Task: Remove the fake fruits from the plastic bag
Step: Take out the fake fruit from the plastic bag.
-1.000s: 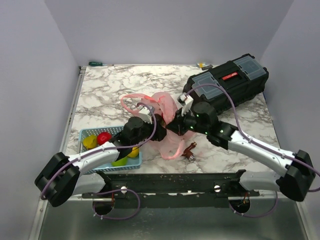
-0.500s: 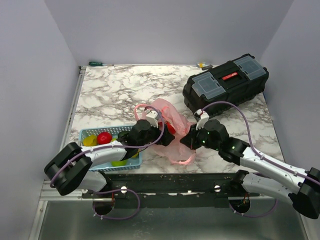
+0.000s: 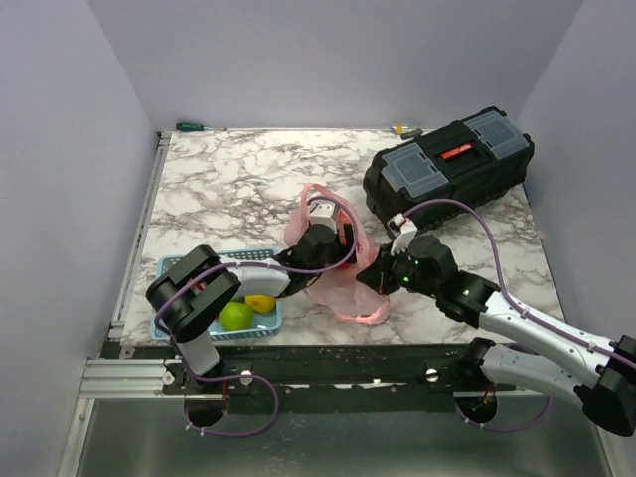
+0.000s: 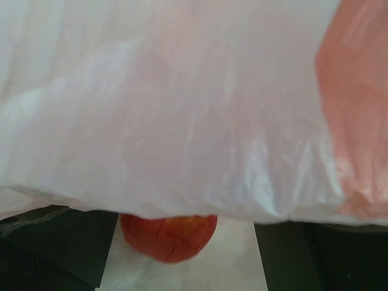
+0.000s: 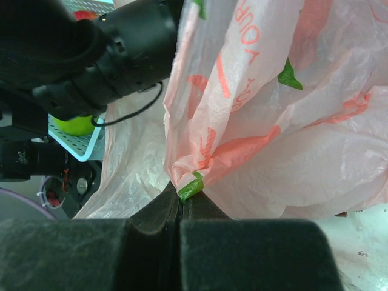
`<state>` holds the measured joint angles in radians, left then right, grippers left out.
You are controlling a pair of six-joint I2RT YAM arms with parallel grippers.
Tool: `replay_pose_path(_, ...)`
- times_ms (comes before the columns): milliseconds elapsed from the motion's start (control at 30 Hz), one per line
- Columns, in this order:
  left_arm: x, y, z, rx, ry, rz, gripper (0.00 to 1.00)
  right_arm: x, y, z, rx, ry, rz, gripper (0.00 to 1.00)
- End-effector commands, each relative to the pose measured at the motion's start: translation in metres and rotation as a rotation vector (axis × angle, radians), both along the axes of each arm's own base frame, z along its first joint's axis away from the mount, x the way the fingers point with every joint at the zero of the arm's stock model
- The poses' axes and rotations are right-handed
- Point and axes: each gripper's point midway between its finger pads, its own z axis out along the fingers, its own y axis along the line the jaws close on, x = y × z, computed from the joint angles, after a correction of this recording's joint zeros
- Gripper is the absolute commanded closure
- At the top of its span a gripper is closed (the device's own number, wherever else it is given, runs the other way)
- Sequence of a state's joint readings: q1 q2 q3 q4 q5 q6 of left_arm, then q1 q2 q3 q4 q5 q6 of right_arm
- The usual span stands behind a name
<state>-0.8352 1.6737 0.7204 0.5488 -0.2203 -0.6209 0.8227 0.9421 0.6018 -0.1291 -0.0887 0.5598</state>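
The pink plastic bag (image 3: 343, 273) lies crumpled on the marble table between both arms. My left gripper (image 3: 324, 235) reaches into its mouth. In the left wrist view the bag's film (image 4: 194, 103) fills most of the frame, and a red-orange fake fruit (image 4: 168, 234) lies under it, between my dark fingers (image 4: 48, 251), which stand wide apart and do not touch it. My right gripper (image 5: 182, 203) is shut on a pinched fold of the bag (image 5: 242, 121) at its near right edge (image 3: 374, 278). A green fruit (image 3: 236, 316) and a yellow one (image 3: 261, 303) sit in the blue basket (image 3: 169, 268).
A black toolbox (image 3: 447, 164) stands at the back right, close behind the bag. The blue basket sits at the table's near left edge, partly under my left arm. A screwdriver (image 3: 194, 126) lies at the far left edge.
My left gripper has moved slightly right and deeper into the bag's mouth, and its jaws have widened. My right gripper has moved down and right with the bag's edge still pinched.
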Motion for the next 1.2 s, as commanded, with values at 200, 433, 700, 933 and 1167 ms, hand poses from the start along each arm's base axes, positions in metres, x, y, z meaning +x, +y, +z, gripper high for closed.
replay_pose_path(200,0.019,0.003,-0.028,0.165,0.013,0.195,0.27,-0.004,0.001,0.023,0.044,-0.019,0.013,0.99)
replay_pose_path(433,0.015,0.001,-0.032,0.271,0.006,0.11,0.65,-0.006,-0.003,0.024,0.049,-0.025,0.004,0.99)
replay_pose_path(700,-0.025,-0.018,0.013,0.213,0.017,-0.167,0.9,-0.006,-0.009,0.013,0.028,-0.027,-0.015,0.99)
replay_pose_path(933,-0.076,-0.013,0.049,0.061,0.054,-0.348,0.95,0.0,-0.014,0.004,-0.007,-0.034,-0.047,0.99)
replay_pose_path(1167,-0.104,-0.002,0.063,0.016,0.098,-0.439,1.0,0.014,-0.028,-0.001,-0.08,-0.058,-0.131,0.99)
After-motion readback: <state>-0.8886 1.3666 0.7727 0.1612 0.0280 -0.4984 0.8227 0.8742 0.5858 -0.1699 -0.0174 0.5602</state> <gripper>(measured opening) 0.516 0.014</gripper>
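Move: The red fake fruit sits just beyond and below the left fingertips inside the bag, some 2 cm ahead, 2 cm to the right and 3 cm down. The bag rim pinched by the right hand is about 10 cm back from the left hand, 5 cm to its right and 8 cm higher; the blue tray lies roughly 30 cm left and 10 cm back. From the right hand, the red fruit is about 11 cm ahead, 4 cm left and 10 cm below. Closing on the red fruit inside the bag, the left fingers pinch it after a short nudge forward and down of 2 to 3 cm; then they draw it back and up about 9 cm each way towards the bag's mouth, the hand swinging some 25 degrees clockwise. The right hand keeps its pinch on the bag rim, almost still. ##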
